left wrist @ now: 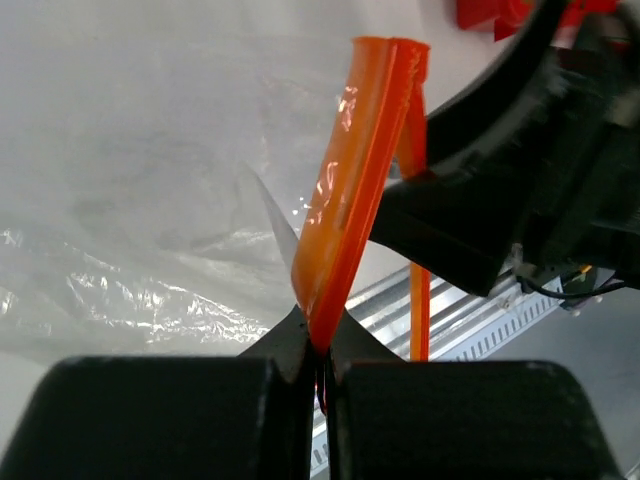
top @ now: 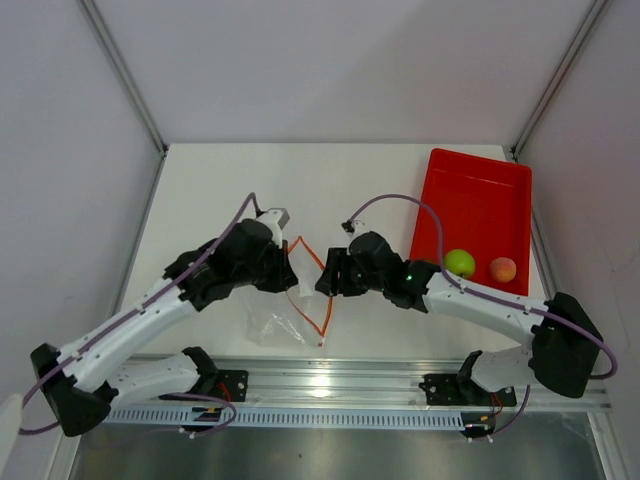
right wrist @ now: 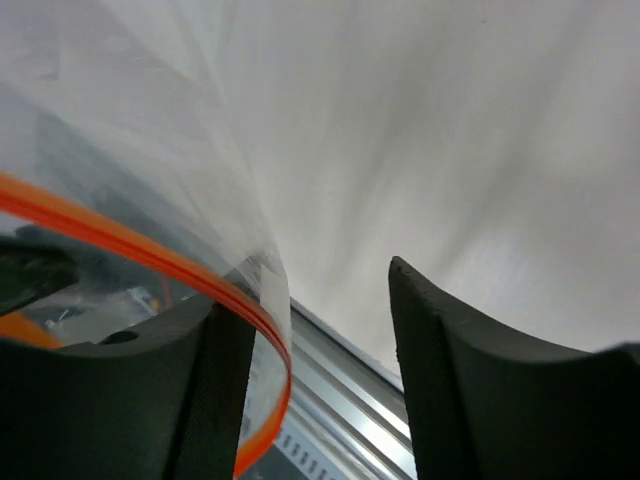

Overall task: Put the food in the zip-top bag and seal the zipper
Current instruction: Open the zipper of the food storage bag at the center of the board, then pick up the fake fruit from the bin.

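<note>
The clear zip-top bag (top: 272, 325) lies crumpled between the two arms, its orange-red zipper (top: 326, 300) lifted into a bent loop. My left gripper (left wrist: 322, 345) is shut on one side of the zipper (left wrist: 350, 180), which rises from the closed jaws. My right gripper (right wrist: 320, 330) is open. The other side of the zipper (right wrist: 150, 255) curves along the inside of its left finger (right wrist: 215, 400), and nothing touches the right one. In the top view the two grippers, left (top: 293, 268) and right (top: 325, 278), face each other closely. A green apple (top: 459, 262) and a peach-like fruit (top: 503, 269) sit in the tray.
A red rectangular tray (top: 480, 185) stands at the back right. A metal rail (top: 330, 380) runs along the table's near edge, just below the bag. Frame posts and white walls close in the left, right and back sides.
</note>
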You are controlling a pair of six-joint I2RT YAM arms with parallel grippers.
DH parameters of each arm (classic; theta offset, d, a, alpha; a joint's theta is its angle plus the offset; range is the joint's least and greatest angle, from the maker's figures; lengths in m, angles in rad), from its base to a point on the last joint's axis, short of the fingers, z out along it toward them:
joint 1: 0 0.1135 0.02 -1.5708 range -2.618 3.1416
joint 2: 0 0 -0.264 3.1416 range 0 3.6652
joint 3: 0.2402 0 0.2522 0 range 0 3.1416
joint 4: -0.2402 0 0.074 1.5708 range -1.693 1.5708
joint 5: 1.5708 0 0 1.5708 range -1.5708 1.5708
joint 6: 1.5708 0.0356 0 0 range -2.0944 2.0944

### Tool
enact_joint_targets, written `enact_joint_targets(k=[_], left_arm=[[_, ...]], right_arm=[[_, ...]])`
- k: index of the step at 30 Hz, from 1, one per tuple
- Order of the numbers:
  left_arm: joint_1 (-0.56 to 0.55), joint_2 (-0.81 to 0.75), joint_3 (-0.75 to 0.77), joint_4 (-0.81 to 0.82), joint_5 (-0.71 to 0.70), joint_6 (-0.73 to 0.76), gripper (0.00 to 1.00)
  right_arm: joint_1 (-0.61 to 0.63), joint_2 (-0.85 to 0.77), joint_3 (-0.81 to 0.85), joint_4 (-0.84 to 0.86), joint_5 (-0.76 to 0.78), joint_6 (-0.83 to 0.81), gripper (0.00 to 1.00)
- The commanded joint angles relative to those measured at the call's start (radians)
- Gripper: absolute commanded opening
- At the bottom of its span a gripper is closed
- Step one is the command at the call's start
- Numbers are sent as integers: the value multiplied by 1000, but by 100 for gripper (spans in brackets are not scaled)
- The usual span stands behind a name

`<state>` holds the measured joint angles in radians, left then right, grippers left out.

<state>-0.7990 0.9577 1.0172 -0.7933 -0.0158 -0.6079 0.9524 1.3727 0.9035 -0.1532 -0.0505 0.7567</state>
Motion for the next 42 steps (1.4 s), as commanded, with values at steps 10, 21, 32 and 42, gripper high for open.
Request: enact_joint_targets(k=[10,21,32,42], left_arm=[[-2,312,141,174,126,79,1],[1,312,75,249,275,97,1],[14,323,110,238,295,128,1],[18,360,124,246,335,109,1]], right_arm=[[-139,-345,233,-555,372,-184,99],[-744,-190,91,-517,288,-243,99],[-770,-12,78,-427,457,-287,100],[-814,61,31,-376,429,-290,99]])
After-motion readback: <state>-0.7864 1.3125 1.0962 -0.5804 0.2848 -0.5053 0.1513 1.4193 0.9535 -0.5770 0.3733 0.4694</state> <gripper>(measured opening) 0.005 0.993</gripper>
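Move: The green apple in the red tray lies about 35 cm to the right of the right hand, some 13 cm ahead and 10 cm lower; the peach is about 12 cm farther right than the apple, the brown fruit about 7 cm left of it. The bag's orange rim is right by this hand, 2 cm to its left. The left hand, pinching the rim, is bound for free space 8 cm to its right, 2 ahead and 3 lower; the apple is some 44 cm right of it, 15 ahead, 16 below. The right hand comes away from the orange rim and swings right about 34 cm and forward 12 cm, arching some 12 cm up over the tray wall and then down about 17 cm to the green apple, while its half-open fingers spread wide and the wrist turns clockwise by nearly 50 degrees so that they point steeply down with the apple between them. Meanwhile the left hand keeps its pinch on the bag's rim and carries it about 8 cm right and 3 cm down, turning slightly clockwise, then holds it there. ##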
